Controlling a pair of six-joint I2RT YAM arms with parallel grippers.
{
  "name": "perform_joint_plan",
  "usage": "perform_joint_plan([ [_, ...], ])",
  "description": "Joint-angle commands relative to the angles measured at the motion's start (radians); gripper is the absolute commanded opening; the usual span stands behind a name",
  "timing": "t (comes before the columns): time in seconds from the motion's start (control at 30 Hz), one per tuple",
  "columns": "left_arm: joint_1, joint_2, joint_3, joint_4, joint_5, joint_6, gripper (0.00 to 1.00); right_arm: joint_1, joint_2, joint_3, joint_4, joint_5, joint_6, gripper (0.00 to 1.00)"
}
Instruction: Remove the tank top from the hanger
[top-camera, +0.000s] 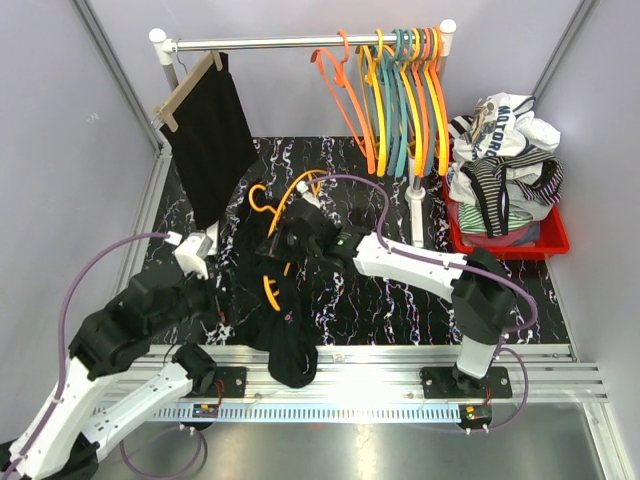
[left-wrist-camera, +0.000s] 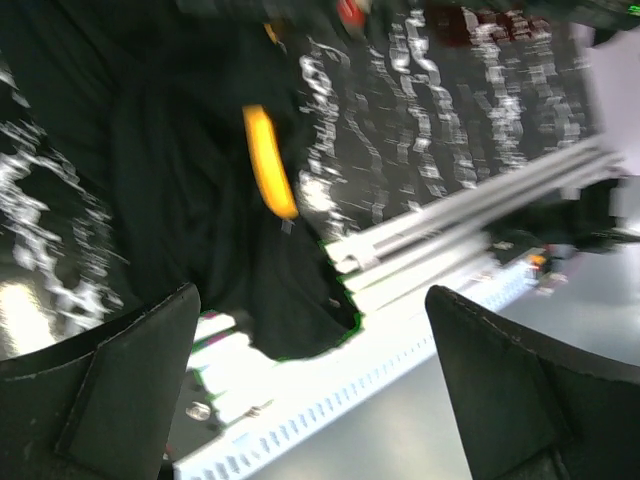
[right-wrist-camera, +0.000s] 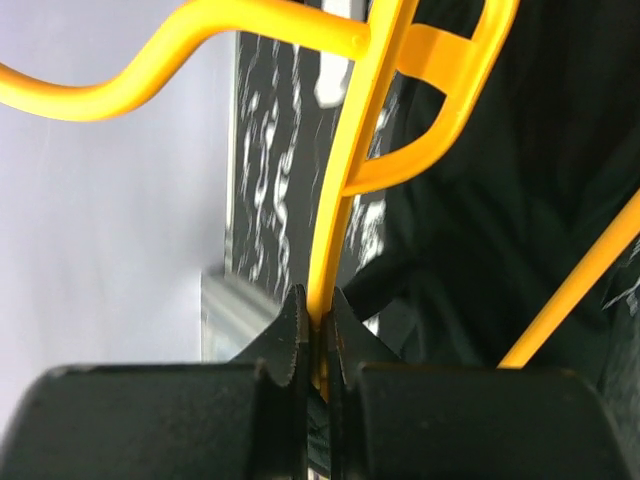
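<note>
The black tank top (top-camera: 285, 335) lies crumpled on the marbled mat, its lower end draped over the front rail. The yellow hanger (top-camera: 291, 194) is still partly inside it, with one end showing through the fabric. My right gripper (top-camera: 283, 243) is shut on the hanger's bar (right-wrist-camera: 345, 200), the jaws pinching it just below the fork; the tank top (right-wrist-camera: 500, 220) hangs to the right of it. My left gripper (left-wrist-camera: 312, 300) is wide open above the tank top (left-wrist-camera: 190, 200) and the rail, and holds nothing. A yellow hanger piece (left-wrist-camera: 268, 160) shows there. In the top view the left gripper (top-camera: 222, 296) sits at the garment's left edge.
A clothes rail (top-camera: 300, 42) at the back carries several orange, yellow and teal hangers (top-camera: 400, 95) and a black garment on a wooden hanger (top-camera: 205, 140). A red bin (top-camera: 553, 240) of clothes stands at the right. The aluminium front rail (top-camera: 400, 352) borders the mat.
</note>
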Motion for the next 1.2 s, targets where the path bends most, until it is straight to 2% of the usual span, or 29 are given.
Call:
perform_joint_plan([
  [0.0,-0.003,0.058,0.04,0.098,-0.093,0.183,0.99,0.007,-0.087,-0.011,0.046,-0.192,-0.05,0.0],
  [0.13,-0.005,0.11,0.023,0.137,-0.073,0.22,0.99,0.007,-0.162,-0.083,0.05,-0.265,-0.058,0.0],
  [0.3,-0.006,0.148,-0.033,0.229,-0.081,0.214,0.99,0.007,-0.2,-0.095,0.051,-0.344,-0.074,0.0],
  [0.4,-0.005,0.162,-0.065,0.297,-0.049,0.231,0.94,0.007,-0.214,-0.103,0.068,-0.405,-0.07,0.0],
  [0.6,-0.011,0.173,-0.09,0.362,0.198,0.332,0.88,0.005,-0.219,-0.069,0.054,-0.505,-0.053,0.0],
  [0.87,-0.021,0.242,-0.01,0.255,0.35,0.453,0.86,0.005,-0.226,-0.026,-0.027,-0.65,-0.042,0.0],
  [0.93,-0.024,0.24,-0.004,0.249,0.396,0.455,0.8,0.001,-0.243,-0.022,-0.085,-0.646,-0.061,0.0],
  [1.0,-0.028,0.247,-0.003,0.243,0.465,0.45,0.69,-0.012,-0.257,-0.034,-0.105,-0.635,-0.065,0.0],
  [1.03,-0.031,0.256,-0.009,0.244,0.487,0.437,0.59,-0.019,-0.269,-0.039,-0.108,-0.635,-0.059,0.0],
  [1.17,-0.093,0.277,-0.038,0.278,0.565,0.395,0.49,-0.052,-0.266,-0.034,-0.133,-0.629,-0.048,0.0],
])
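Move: The right fingers already hold the yellow hanger by one arm, with a tank top strap just beyond the fingertips. From the left hand, that strap is about 13 cm ahead, 6 cm to the right and 6 cm lower. The hanger's free lower end is some 5 cm ahead of the left hand, 6 cm right and 6 cm below. From the right hand, the open left gripper is about 14 cm back, 6 cm left and 5 cm higher. The right hand keeps its grip on the hanger and draws it back about 13 cm and up some 6 cm, turning roughly 30 degrees counter-clockwise, to bring the strap side up to the left gripper. The left hand first reaches about 5 cm forward and slightly down, then swings back and to the right, ending some 8 cm right of its start and 30 degrees clockwise, while its wide-open fingers close to about half around black cloth beside the right fingertips, one finger crossing behind the hanger arm. ##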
